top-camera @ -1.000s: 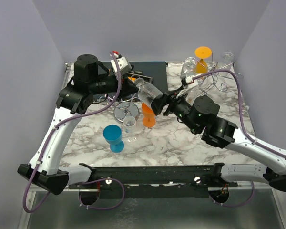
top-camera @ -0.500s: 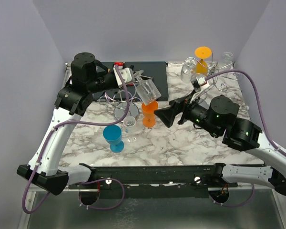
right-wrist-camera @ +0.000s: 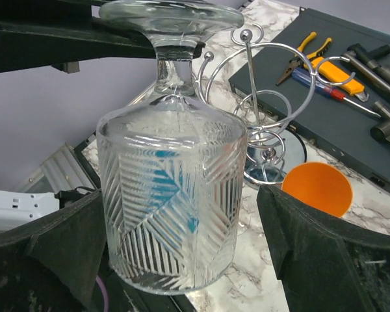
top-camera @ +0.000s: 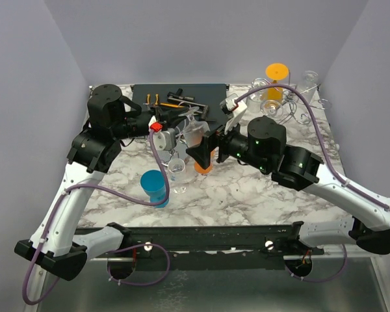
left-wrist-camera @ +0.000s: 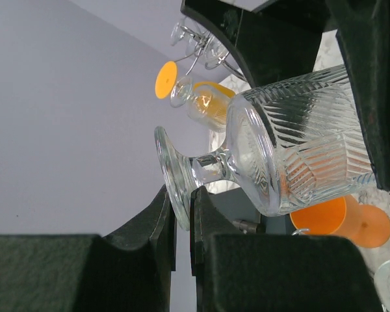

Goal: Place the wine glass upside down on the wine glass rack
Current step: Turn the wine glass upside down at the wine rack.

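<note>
The clear ribbed wine glass [top-camera: 192,133] hangs in the air over the table's middle. My left gripper [top-camera: 174,128] is shut on its round foot [left-wrist-camera: 172,172], with the bowl [left-wrist-camera: 299,149] sticking out sideways. My right gripper [top-camera: 205,151] is open, with one finger [right-wrist-camera: 49,250] beside the bowl [right-wrist-camera: 169,201] and the other [right-wrist-camera: 325,253] a gap away from it. In the right wrist view the glass stands foot up. The chrome wire rack [right-wrist-camera: 263,133] stands just behind the glass, and it is partly hidden under the grippers in the top view [top-camera: 171,155].
An orange glass [top-camera: 202,162], a small clear glass [top-camera: 177,170] and a blue glass [top-camera: 155,187] stand near the rack. A dark tool tray [top-camera: 205,97] lies at the back. A second wire rack [top-camera: 279,97] with hung glasses stands back right.
The right gripper drew back from the glass, then came in again around the bowl. The left arm turned and rose a little with the glass held by its foot.
</note>
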Robot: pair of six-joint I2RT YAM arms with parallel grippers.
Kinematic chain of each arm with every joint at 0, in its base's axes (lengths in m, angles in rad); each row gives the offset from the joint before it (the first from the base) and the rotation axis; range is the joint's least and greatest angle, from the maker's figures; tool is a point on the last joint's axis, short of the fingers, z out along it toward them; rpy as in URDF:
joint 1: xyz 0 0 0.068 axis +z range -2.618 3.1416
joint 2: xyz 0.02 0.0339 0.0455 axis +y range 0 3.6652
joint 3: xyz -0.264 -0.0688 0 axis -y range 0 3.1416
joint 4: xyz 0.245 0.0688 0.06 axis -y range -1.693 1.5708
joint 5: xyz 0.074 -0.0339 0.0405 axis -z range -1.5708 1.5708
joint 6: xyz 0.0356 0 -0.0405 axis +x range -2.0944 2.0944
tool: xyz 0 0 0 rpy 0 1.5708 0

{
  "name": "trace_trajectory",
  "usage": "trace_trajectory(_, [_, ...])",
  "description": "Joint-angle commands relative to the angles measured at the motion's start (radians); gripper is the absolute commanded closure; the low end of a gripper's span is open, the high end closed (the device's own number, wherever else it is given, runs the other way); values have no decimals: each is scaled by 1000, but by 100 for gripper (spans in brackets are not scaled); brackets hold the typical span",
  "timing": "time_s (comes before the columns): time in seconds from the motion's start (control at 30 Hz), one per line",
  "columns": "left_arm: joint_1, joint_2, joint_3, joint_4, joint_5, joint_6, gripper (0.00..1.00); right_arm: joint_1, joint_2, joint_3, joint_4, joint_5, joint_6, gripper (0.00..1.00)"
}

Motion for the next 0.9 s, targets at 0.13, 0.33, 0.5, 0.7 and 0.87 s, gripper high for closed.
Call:
trace_trajectory(0.13, [-9,-40,-13,59,129,99,100,-1,21,-14,96,-40,-43,4])
trace_trajectory(0.33, [-14,-44,-29,59,154,137,100,-3,-29,-95,175,-29,-28,33])
trace_trajectory(0.5, [-31,-38,-12,59,164,134,100,-3,-73,-193,260,30,-43,51])
trace_trajectory(0.7, [-42,-50,-23,68,154,133,98,-3,-112,-346,433,159,-102,81])
trace_trajectory(0.87, [-41,-74,-58,83,132,130,23,-4,-127,-377,483,247,-161,99])
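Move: The left hand still pinches the upside-down wine glass by its foot, the glass's middle some 6 cm below it and 3 cm back. From the open right hand that middle is about 1 cm ahead, 1 cm left and 3 cm up. Below on the table, some 25 cm under the right hand, the orange goblet stands 12 cm ahead and 2 cm right, and a small clear glass 5 cm ahead and 6 cm left. The right fingers close onto both sides of the upside-down bowl and keep it gripped, after a slip of about 1 cm left around it; the hand then eases back right, sinks about 2 cm and tilts some 10 degrees. The left hand meanwhile draws about 2 cm back and slightly right, turning clockwise, and only at the end opens its fingers, letting go of the foot. ##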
